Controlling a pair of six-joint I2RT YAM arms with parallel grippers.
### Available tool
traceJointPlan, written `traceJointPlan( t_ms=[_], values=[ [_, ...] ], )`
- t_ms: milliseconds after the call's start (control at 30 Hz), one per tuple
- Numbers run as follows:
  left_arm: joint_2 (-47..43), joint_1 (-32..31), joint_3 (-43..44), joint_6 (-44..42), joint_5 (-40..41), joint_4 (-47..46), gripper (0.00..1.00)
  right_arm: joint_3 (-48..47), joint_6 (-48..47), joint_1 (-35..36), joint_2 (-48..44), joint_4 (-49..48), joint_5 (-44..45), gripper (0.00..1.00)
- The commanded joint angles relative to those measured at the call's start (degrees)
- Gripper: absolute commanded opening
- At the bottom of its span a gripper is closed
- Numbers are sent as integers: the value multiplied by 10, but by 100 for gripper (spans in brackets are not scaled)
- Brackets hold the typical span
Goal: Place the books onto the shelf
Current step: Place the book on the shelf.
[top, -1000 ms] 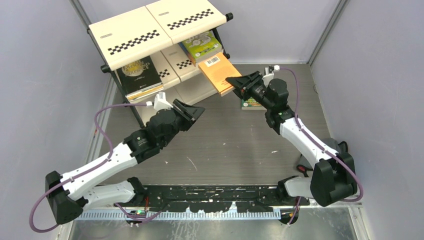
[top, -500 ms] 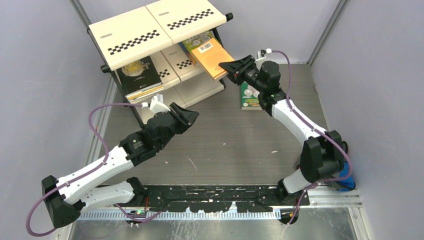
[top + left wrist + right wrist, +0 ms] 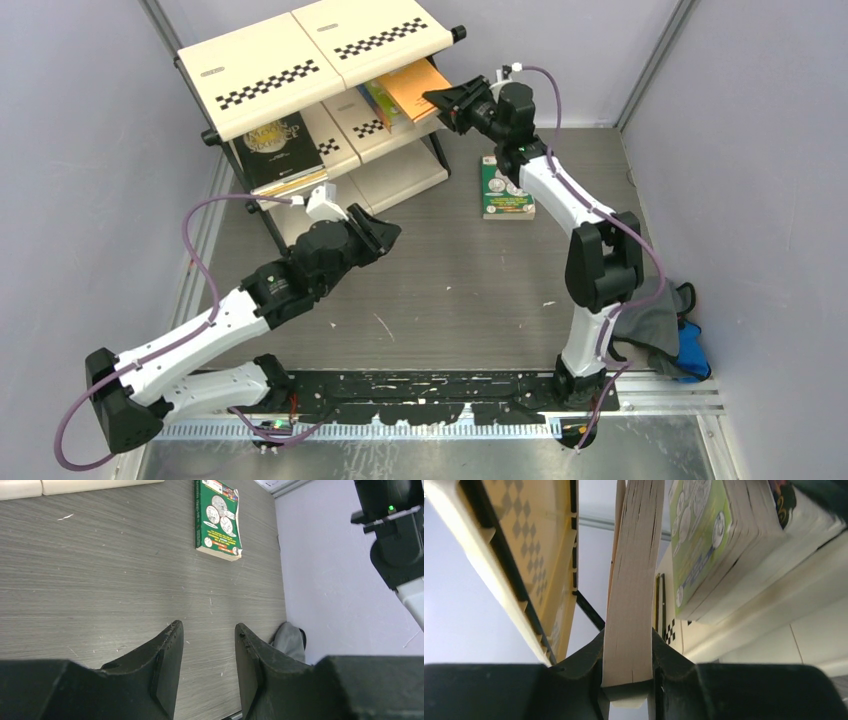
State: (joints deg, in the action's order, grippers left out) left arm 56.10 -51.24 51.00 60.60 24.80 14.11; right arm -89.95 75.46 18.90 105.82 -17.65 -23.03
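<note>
The shelf [image 3: 300, 55] stands at the back left. My right gripper [image 3: 440, 100] is shut on the orange book [image 3: 415, 88], which pokes in under the top panel above the middle tier. In the right wrist view its page edge [image 3: 631, 605] stands between the fingers of the gripper [image 3: 628, 645], beside the lime green book [image 3: 704, 545] that lies on that tier. A black book with gold lettering [image 3: 272, 148] rests on the tier's left half. A dark green book [image 3: 505, 187] [image 3: 218, 517] lies flat on the table. My left gripper [image 3: 390, 232] [image 3: 207, 630] hangs open and empty over the table.
A grey-and-blue cloth bundle [image 3: 665, 325] lies at the right wall near the right arm's base, its grey edge [image 3: 292, 640] showing past the left fingers. Grey walls close in both sides. The shelf's top panel [image 3: 524, 555] is close on the left of the held book.
My right gripper has carried the orange book up and to the left, from in front of the shelf to under its top panel. The left arm has hardly moved.
</note>
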Motion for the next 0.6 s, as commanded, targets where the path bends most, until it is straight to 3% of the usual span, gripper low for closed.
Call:
traceJointPlan(
  t_ms=[0,567],
  values=[
    [3,2,31,-39,-9,-10,43,-88,-9,-2,33,-26,1,1],
    [10,20,33,-88,-28,-6,43,-295,-39,9,181,68,16,1]
  ],
)
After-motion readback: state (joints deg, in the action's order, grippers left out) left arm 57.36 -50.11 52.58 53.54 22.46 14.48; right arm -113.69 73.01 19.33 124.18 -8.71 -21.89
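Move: The right hand grips the orange book by its near right edge. The middle of the stack under the light green book is about 12 cm ahead, 8 left and 6 below. The top shelf board hangs some 14 cm above, 9 ahead and 12 left; the shelf's right post is roughly 7 ahead and 4 right. The black book lies about 6 back, 31 left and 7 below. From the left hand the stack is about 36 cm ahead, 2 left and 3 up. Forward and somewhat left, the right hand carries the orange book some 7 cm deeper between the shelf boards, over the light green book, starting level and soon sinking by nearly 3 cm towards the stack. It slows towards the end; the fingers keep their pinch on the near right edge and the wrist hardly turns. ##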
